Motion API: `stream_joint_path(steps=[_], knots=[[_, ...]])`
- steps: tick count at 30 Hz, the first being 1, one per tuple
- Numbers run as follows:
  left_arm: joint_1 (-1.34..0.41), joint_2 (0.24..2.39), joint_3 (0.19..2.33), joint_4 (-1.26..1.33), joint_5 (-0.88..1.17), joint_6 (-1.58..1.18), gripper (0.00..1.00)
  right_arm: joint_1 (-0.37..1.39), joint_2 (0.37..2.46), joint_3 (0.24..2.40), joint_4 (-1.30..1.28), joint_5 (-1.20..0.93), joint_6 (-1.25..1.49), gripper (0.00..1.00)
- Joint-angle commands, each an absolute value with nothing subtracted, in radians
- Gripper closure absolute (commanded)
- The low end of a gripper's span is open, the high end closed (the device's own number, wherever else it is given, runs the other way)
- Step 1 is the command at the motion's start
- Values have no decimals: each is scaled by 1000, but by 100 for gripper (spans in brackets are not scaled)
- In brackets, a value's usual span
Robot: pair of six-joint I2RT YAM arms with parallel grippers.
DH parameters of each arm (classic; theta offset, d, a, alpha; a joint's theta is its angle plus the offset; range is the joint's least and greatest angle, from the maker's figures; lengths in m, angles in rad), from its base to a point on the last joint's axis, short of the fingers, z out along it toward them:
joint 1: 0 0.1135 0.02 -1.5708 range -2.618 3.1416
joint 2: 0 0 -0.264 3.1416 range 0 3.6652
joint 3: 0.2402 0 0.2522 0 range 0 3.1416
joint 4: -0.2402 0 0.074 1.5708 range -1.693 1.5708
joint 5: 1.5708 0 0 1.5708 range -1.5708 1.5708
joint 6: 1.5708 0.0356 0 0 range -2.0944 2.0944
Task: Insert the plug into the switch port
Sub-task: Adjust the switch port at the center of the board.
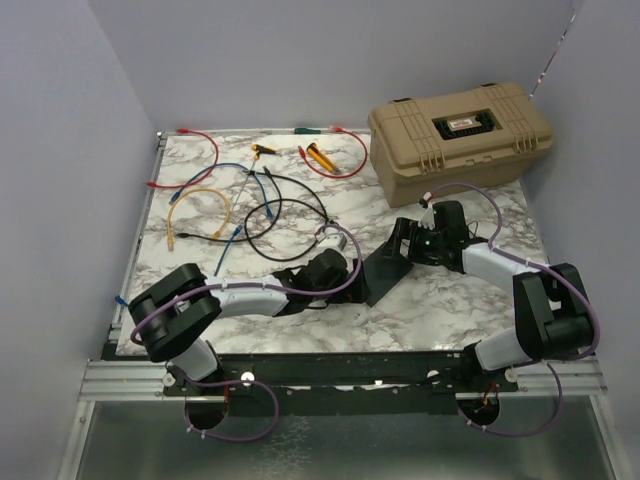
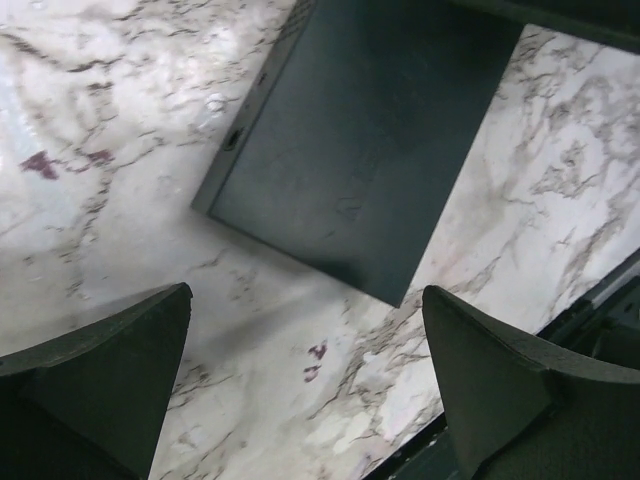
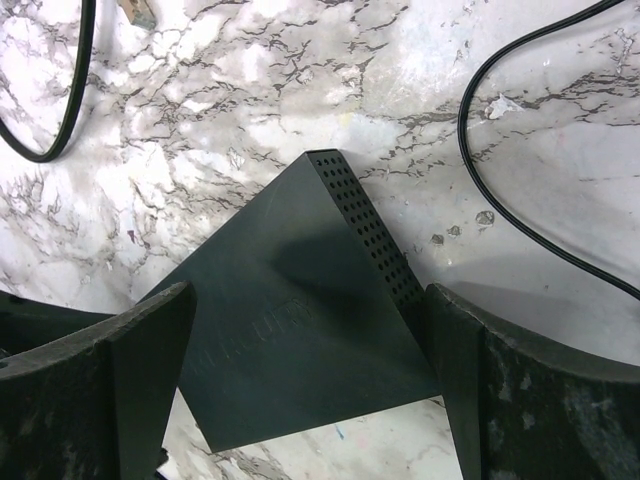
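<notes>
The switch [image 1: 385, 272], a flat dark-grey box, lies on the marble table between my two arms. In the right wrist view the switch [image 3: 300, 330] sits between the wide fingers of my right gripper [image 3: 310, 295], its perforated side close to the right finger [image 3: 470, 360]. My right gripper [image 1: 405, 240] is open and straddles it. My left gripper [image 2: 305, 300] is open and empty above bare marble, with the switch [image 2: 360, 150] just ahead of its fingertips. In the top view my left gripper [image 1: 350, 270] is at the switch's left side. No plug is held; patch cables lie at the far left.
A blue cable [image 1: 255, 195], a yellow cable [image 1: 200, 215] and red cables [image 1: 195, 150] lie at the back left. A thin black cord [image 1: 290, 215] loops there, and the black cord [image 3: 500, 200] passes the switch. A big tan case [image 1: 460, 135] stands at the back right.
</notes>
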State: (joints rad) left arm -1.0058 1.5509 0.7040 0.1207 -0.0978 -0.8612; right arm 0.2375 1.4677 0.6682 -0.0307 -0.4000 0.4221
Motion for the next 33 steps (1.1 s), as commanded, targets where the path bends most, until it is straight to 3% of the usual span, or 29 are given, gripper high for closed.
stream_joint_path(steps=[1, 13, 33], knots=[[-1018, 1615, 709, 255, -26, -929, 1, 252, 1463, 645, -12, -385, 443, 1], [-956, 1667, 725, 373, -20, -972, 1, 265, 1389, 561, -9, -411, 504, 1], [-734, 1789, 904, 288, 55, -770, 1, 379, 1246, 416, 92, -392, 688, 1]])
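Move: The switch port lies flat ahead and to the right of the left hand, about 4 cm forward, 8 cm right and 3 cm below. From the right hand its middle is some 3 cm back, 2 cm left and 3 cm below, with that hand at its far right end. The black adapter sits about 13 cm right and 1 cm forward of the right hand; the black cable's plug is about 15 cm forward and 6 cm left of the left hand. Rightwards first, the left hand edges some 3 cm in at the near end of the switch port, rolling about 10 degrees so its left side dips, then sweeps forward about 11 cm, pushing that end outward. The right hand meanwhile draws back about 5 cm and finally a little left, one finger bearing on the far right end. Both grippers stay wide open and low. ##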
